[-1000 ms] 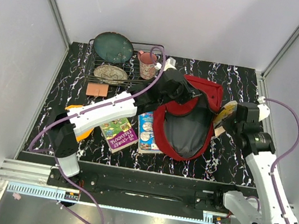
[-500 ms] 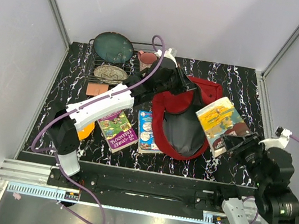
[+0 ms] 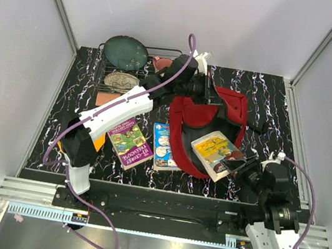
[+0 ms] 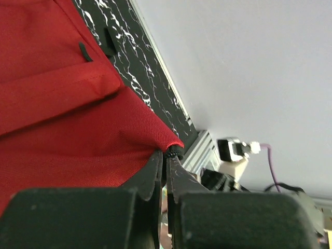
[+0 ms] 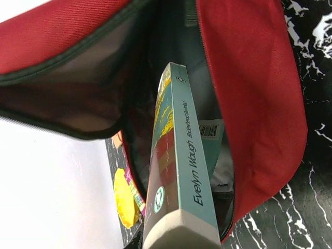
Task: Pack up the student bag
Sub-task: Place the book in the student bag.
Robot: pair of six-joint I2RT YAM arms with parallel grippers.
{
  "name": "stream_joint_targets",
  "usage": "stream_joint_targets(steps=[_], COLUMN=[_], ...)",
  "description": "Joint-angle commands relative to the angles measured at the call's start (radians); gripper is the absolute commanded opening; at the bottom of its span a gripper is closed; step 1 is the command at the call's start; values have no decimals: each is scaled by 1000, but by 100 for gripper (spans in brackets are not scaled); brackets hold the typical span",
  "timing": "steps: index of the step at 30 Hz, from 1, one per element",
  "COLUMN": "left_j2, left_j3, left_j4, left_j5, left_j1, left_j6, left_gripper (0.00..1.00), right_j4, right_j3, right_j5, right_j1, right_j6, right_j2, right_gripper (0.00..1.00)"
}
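Note:
The student bag [image 3: 234, 110], dark red, lies on the table with its mouth gaping toward the near edge. My left gripper [image 3: 211, 96] is shut on the bag's upper rim and holds that flap up. In the left wrist view the fingertips [image 4: 167, 153] pinch the red fabric [image 4: 67, 119] at its black zip edge. My right gripper [image 3: 239, 168] is shut on a yellow-covered book [image 3: 214, 152] and holds it over the bag's mouth. In the right wrist view the book's teal spine [image 5: 182, 171] points into the dark opening between the red walls [image 5: 249, 93]; the book hides my fingers.
Two picture books [image 3: 128, 141] [image 3: 162, 145] lie left of the bag, with a yellow-orange thing [image 3: 96, 143] under the left arm. At the back left a wire rack [image 3: 158, 51] holds a dark plate [image 3: 125, 52] and a patterned dish [image 3: 122, 81]. An orange square [image 3: 107, 99] lies in front of it.
My right arm has swung from the bag's right side round to its near side, bringing the book over the mouth. My left gripper still holds the rim where it was.

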Motion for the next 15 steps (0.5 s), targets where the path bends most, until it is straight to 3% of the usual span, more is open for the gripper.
stream_joint_targets(steps=[1, 6, 9, 12, 15], left_j2=[-41, -75, -91, -101, -108], left_j3=[3, -64, -100, -130, -140], left_j4=[52, 57, 71, 91, 105], left_j5=[120, 143, 148, 156, 162], left_j1=[1, 1, -2, -2, -4], left_j6=[35, 36, 27, 16, 12], left_gripper=[0, 0, 0, 0, 0], right_j4=[409, 607, 850, 901, 822], right_j3=[-47, -90, -149, -193, -204], right_j5=[-3, 17, 27, 51, 99], right_j1=[-2, -1, -1, -3, -1], right_j6=[93, 154, 231, 263, 244], right_j2=[11, 97, 152, 199, 211], right_gripper=[0, 0, 0, 0, 0])
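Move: The right hand already grips the book, and the student bag's open mouth lies about 10 cm ahead of it, 10 cm to its left and 8 cm lower. The blue book lies some 3 cm ahead, 25 cm left and 17 cm below; the black buckle about 17 cm ahead, 8 cm right and 17 cm below. From the left hand, which keeps the bag's upper edge pinched, the mouth is roughly 10 cm back, 4 cm right and 20 cm below. Right hand pushes its book forward some 8 cm into the bag; left lowers and draws back its pinched edge. ##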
